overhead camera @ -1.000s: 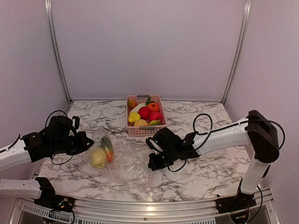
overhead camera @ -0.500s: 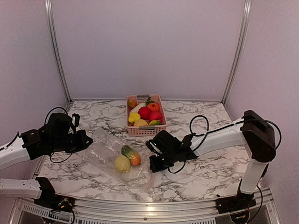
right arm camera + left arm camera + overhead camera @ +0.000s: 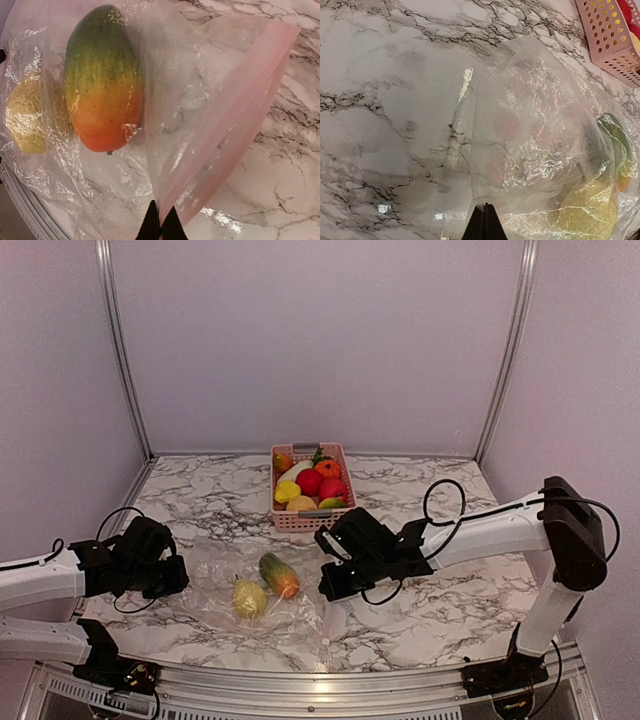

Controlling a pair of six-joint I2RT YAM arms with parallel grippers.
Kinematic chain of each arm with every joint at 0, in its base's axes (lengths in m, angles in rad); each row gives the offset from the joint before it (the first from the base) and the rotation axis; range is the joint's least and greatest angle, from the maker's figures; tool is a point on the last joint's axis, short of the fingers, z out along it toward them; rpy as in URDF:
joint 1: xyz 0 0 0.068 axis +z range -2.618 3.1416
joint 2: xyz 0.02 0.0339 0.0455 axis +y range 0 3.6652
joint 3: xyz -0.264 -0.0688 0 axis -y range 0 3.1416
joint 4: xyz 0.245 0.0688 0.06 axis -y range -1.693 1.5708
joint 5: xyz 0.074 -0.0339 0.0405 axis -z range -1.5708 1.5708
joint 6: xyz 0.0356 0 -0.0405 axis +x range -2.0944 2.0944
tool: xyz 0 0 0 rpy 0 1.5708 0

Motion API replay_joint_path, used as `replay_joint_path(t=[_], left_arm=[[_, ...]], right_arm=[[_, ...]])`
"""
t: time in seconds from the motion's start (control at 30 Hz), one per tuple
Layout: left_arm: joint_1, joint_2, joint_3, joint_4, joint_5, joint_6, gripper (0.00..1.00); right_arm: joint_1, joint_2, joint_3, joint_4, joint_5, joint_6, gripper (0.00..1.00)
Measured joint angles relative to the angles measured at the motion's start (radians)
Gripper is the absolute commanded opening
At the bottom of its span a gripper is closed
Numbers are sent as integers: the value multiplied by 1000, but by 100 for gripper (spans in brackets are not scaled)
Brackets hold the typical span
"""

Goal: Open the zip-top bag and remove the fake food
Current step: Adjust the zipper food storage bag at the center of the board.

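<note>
The zip-top bag (image 3: 215,580) lies crumpled on the marble table between both grippers. Inside it are two pieces of fake food, a green-to-orange mango (image 3: 280,575) and a yellow lumpy fruit (image 3: 249,598). My left gripper (image 3: 181,576) is shut on the bag's left edge, low over the table. In the left wrist view its closed tips (image 3: 486,220) pinch the clear film (image 3: 535,115), with the yellow fruit (image 3: 585,210) behind. My right gripper (image 3: 328,586) is shut on the pinkish zip strip (image 3: 235,125). The mango (image 3: 102,85) lies just beyond its tips (image 3: 161,224).
The pink slotted basket (image 3: 312,523) stands at the back centre, holding several more fake fruits and vegetables (image 3: 310,481). Its corner shows in the left wrist view (image 3: 607,37). The table's metal front rail (image 3: 320,680) runs close below the bag.
My left arm has dropped and drawn back left, laying the bag's left end down. The two fruits slid right inside the bag. The right gripper shifted only slightly.
</note>
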Motion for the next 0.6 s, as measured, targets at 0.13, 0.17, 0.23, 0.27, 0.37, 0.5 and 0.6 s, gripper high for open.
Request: replay_joint_path(t=[0.13, 0.17, 0.23, 0.27, 0.37, 0.5, 0.6], left_arm=[[3, 35, -2, 23, 0, 1, 7], [5, 41, -2, 24, 0, 4, 12], [5, 41, 2, 20, -3, 6, 21], [5, 40, 8, 15, -9, 12, 23], [5, 24, 54, -22, -25, 30, 31], [4, -10, 152, -68, -38, 53, 38], [1, -31, 221, -91, -45, 68, 38]], right_arm=[[0, -49, 0, 29, -37, -12, 1], [0, -60, 0, 42, -50, -16, 2], [0, -74, 0, 61, -68, -21, 4], [0, -80, 0, 71, -76, -25, 5], [-1, -92, 0, 89, -95, -35, 11], [-2, -101, -2, 106, -108, -45, 22], [-6, -106, -11, 119, -110, -51, 28]])
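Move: The left fingers are shut on the bag's closed left edge, and the right fingers on its pink zip rim. From the left hand, the papaya lies about 18 cm right and 1 cm ahead, the yellow melon some 13 cm right and 3 cm back. From the right hand, the papaya is about 9 cm left and 2 cm ahead, the yellow melon 15 cm left and 2 cm back, and the pink basket roughly 20 cm ahead, 2 cm left. Left hand lets go of the bag and lifts about 8 cm, slightly forward; right rises 6 cm, fingers parting. ##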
